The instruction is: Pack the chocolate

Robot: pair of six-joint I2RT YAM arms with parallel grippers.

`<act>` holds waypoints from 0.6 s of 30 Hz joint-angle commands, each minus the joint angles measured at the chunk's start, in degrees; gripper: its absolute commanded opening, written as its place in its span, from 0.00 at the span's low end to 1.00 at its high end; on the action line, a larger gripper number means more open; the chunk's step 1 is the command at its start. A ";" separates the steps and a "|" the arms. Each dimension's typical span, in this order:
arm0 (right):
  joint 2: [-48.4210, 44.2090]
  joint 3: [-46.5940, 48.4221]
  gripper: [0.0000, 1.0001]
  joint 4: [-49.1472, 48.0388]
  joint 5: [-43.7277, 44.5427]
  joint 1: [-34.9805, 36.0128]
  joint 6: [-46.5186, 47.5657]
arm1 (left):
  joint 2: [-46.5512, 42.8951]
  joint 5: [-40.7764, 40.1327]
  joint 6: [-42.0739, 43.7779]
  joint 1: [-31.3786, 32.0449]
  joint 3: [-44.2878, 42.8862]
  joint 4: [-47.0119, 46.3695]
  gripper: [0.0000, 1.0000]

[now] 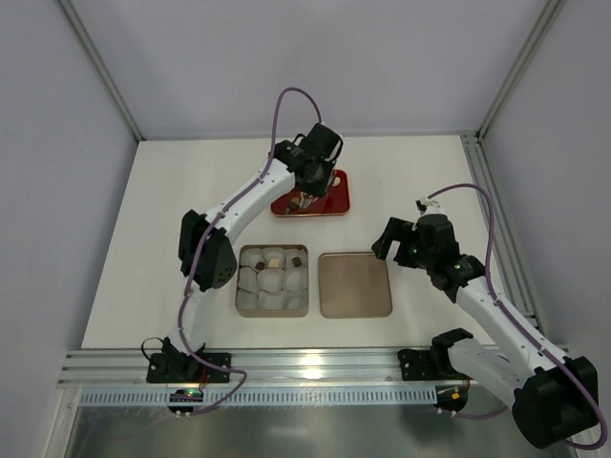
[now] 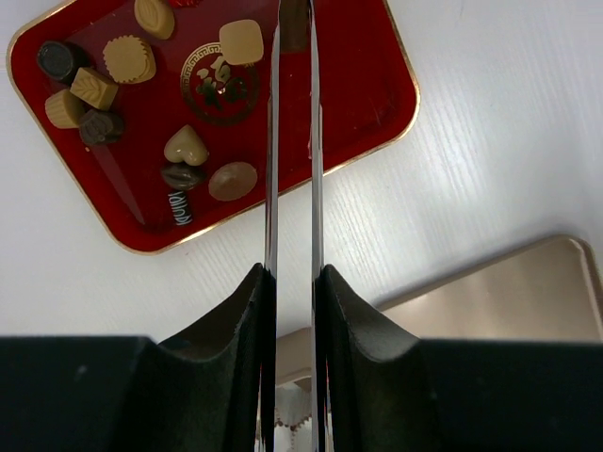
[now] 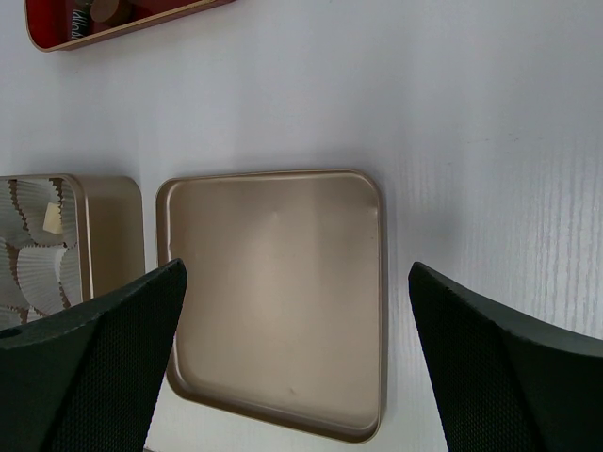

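Observation:
Several chocolates [image 2: 186, 146], dark, tan and cream, lie on the red tray [image 2: 367, 85]. My left gripper [image 2: 294, 24] reaches over that tray [image 1: 336, 202] on two long thin metal blades. The blades stand close together, and a dark chocolate [image 2: 294, 21] is pinched between their tips at the top edge of the left wrist view. The gold tin [image 1: 241, 286] holds white paper cups, with three chocolates [image 1: 274, 260] in its far row. My right gripper [image 3: 297, 311] hangs wide open above the gold lid [image 3: 273, 282], holding nothing.
The lid [image 1: 354, 284] lies flat just right of the tin, inner side up. The red tray sits beyond both, near the middle of the white table. Metal rails run along the table's near edge [image 1: 315, 367] and right side [image 1: 496, 219].

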State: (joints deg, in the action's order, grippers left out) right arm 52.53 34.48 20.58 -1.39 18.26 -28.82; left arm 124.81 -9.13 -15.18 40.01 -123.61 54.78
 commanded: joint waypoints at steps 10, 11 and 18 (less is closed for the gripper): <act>0.46 0.24 1.00 -2.91 0.60 -0.07 -0.01 | -16.87 4.11 -5.21 0.07 9.68 1.03 0.06; 0.64 0.24 1.00 -3.17 0.42 -0.07 -0.18 | -18.28 4.55 -5.65 0.07 11.27 1.03 0.06; 1.87 -0.29 1.00 -5.02 -0.19 -0.07 -0.27 | -37.14 4.20 -8.72 0.07 29.00 2.34 0.06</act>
State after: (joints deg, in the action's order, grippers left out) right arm 54.17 34.24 18.72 -1.50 18.26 -28.86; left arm 96.79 -5.23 -21.80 40.01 -99.90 56.47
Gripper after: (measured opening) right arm 0.996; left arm 0.269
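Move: The left gripper already holds a brown chocolate just above the red tray. The box with paper cups that it is bound for lies, by its middle, some 20 cm back and 13 cm to the left of this hand, about 13 cm lower. The tray's middle is around 7 cm ahead, 3 cm left; the bare lid is about 20 cm back and 9 cm right, both 15 cm below. From the right hand, the box is roughly 29 cm left and 5 cm back, 10 cm lower. Keep the left fingers closed on the brown chocolate and raise it from over the tray, almost straight up at first. Then swing back and to the left towards the paper-cup box while still climbing: about 10 cm back, 6 cm left and 7 cm up in all, gathering speed, with the hand's right side rolling up slightly. ##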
